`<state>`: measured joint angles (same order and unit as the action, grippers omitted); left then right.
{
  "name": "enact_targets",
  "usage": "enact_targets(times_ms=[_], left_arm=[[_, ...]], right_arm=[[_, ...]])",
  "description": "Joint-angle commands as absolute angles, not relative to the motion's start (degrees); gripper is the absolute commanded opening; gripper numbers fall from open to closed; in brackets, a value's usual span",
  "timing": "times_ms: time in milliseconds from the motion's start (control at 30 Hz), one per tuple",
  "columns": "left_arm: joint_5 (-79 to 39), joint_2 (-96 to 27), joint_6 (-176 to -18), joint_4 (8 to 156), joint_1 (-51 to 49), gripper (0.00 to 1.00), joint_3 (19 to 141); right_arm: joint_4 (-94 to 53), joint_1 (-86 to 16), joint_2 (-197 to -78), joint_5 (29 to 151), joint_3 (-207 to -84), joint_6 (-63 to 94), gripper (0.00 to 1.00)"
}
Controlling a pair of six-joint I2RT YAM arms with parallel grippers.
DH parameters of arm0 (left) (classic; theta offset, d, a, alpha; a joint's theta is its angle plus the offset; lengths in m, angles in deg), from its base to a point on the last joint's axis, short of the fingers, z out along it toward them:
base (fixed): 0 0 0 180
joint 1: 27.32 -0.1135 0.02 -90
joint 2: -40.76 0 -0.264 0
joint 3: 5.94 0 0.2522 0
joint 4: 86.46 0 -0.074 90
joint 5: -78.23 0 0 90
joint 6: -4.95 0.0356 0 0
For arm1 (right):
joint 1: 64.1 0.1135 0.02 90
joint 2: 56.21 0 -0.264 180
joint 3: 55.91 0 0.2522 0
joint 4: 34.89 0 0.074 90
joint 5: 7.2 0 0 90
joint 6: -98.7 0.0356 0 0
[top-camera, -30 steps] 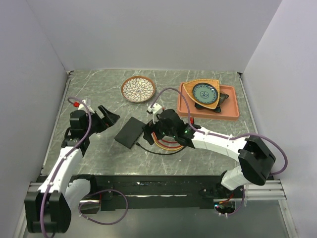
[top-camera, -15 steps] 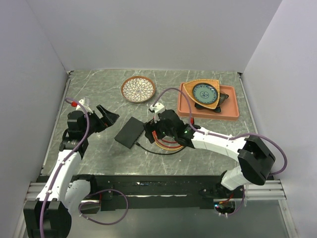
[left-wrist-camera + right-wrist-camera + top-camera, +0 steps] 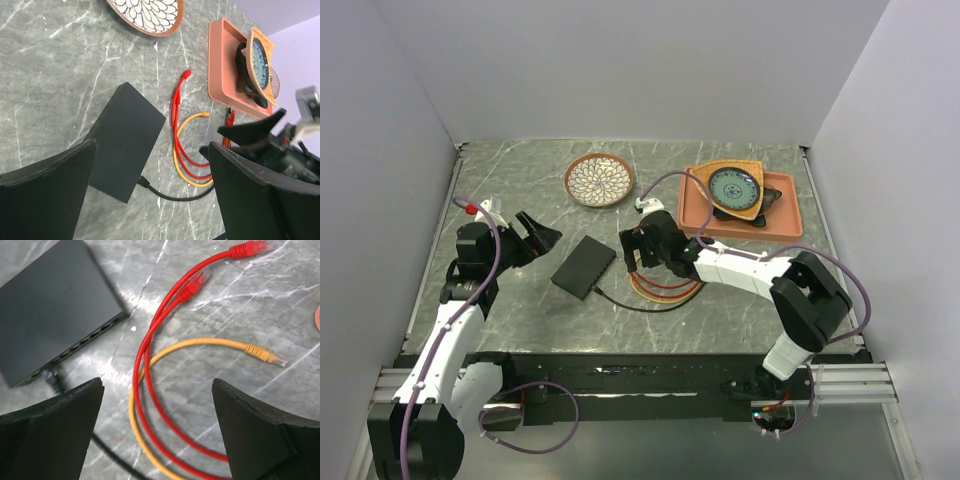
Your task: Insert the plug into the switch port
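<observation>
The switch [image 3: 584, 266] is a flat black box lying on the marble table, with its row of ports [image 3: 85, 340] facing the cables. A black cable [image 3: 141, 181] is plugged into its near corner. Two red plugs [image 3: 192, 287] and a yellow plug [image 3: 262, 354] lie loose on the table at the ends of looped red and yellow cables [image 3: 665, 285]. My right gripper [image 3: 632, 256] hovers open over the cable loops [image 3: 157, 382], just right of the switch. My left gripper [image 3: 542, 236] is open and empty, left of the switch [image 3: 151, 145].
A salmon tray [image 3: 785, 215] at the back right holds a triangular orange dish [image 3: 735, 188]. A round patterned plate [image 3: 600, 180] lies at the back centre. White walls stand on three sides of the table.
My right gripper has shifted a little toward the back and its arm has swung inward. The left arm has barely moved. The switch and cables lie as before.
</observation>
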<state>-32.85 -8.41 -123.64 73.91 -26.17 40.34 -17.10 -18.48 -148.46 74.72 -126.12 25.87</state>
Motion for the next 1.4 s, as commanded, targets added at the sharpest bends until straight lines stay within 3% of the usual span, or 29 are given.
enact_targets(times_ms=[0, 267, 467, 600, 900, 1133, 1233, 1267, 1333, 1367], left_arm=[[-35.0, -9.4, -123.9, 75.6, -26.4, 0.99, 41.4], [-36.5, -11.8, -123.9, 75.9, -26.4, 0.99, 41.4], [-37.3, -12.9, -124.0, 76.7, -26.4, 0.99, 41.1], [-37.5, -13.5, -124.1, 77.1, -26.4, 0.96, 41.0], [-38.0, -13.9, -124.2, 77.6, -26.4, 0.96, 40.2], [-38.4, -13.6, -124.3, 77.9, -26.4, 0.96, 39.6], [-38.6, -13.5, -124.6, 78.2, -26.4, 0.96, 39.4], [-38.6, -13.5, -124.6, 78.2, -26.4, 0.96, 39.3], [-38.7, -13.5, -124.6, 78.2, -26.4, 0.96, 39.2], [-38.8, -13.6, -124.6, 78.3, -26.4, 0.96, 39.2]], right_arm=[[-18.9, -19.1, -151.8, 74.9, -130.7, 27.5, 0.99], [-13.6, -21.5, -155.8, 71.5, -135.2, 35.7, 0.99], [-13.8, -25.7, -154.8, 72.3, -131.6, 42.5, 0.85], [-10.1, -26.8, -158.5, 74.3, -135.7, 43.3, 0.74], [-8.8, -27.6, -165.2, 76.3, -138.4, 45.7, 0.6], [-4.7, -27.7, -169.7, 74.3, -143.1, 43.8, 0.57], [-1.9, -27.5, -172.0, 73.3, -146.0, 42.3, 0.4], [-0.5, -27.6, -173.0, 73.1, -146.7, 41.8, 0.4], [0.0, -27.5, -173.2, 72.9, -147.6, 40.9, 0.22], [0.1, -27.5, -173.4, 72.9, -147.9, 40.7, 0.07]])
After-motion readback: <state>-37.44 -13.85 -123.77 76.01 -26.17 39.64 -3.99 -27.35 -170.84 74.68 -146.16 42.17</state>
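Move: The yellow plug lies on the table about 7 cm ahead of the right gripper, 6 cm to its right and 8 cm below. At the same level, the near red plug is some 10 cm ahead and 3 cm left of that gripper, the far red plug about 16 cm straight ahead, and the switch about 2 cm ahead and 11 cm left. From the left gripper the yellow plug lies roughly 8 cm ahead, 25 cm right and 17 cm down. Bring the right gripper forward and down about 7 cm each way to the yellow cable just behind its plug, easing left at first, then swinging back right while the wrist turns some 20 degrees clockwise and tips steeper. Near the table, slide on forward a little and draw the fingers most of the way shut around the cable. Let the open left gripper sink about 2 cm. ##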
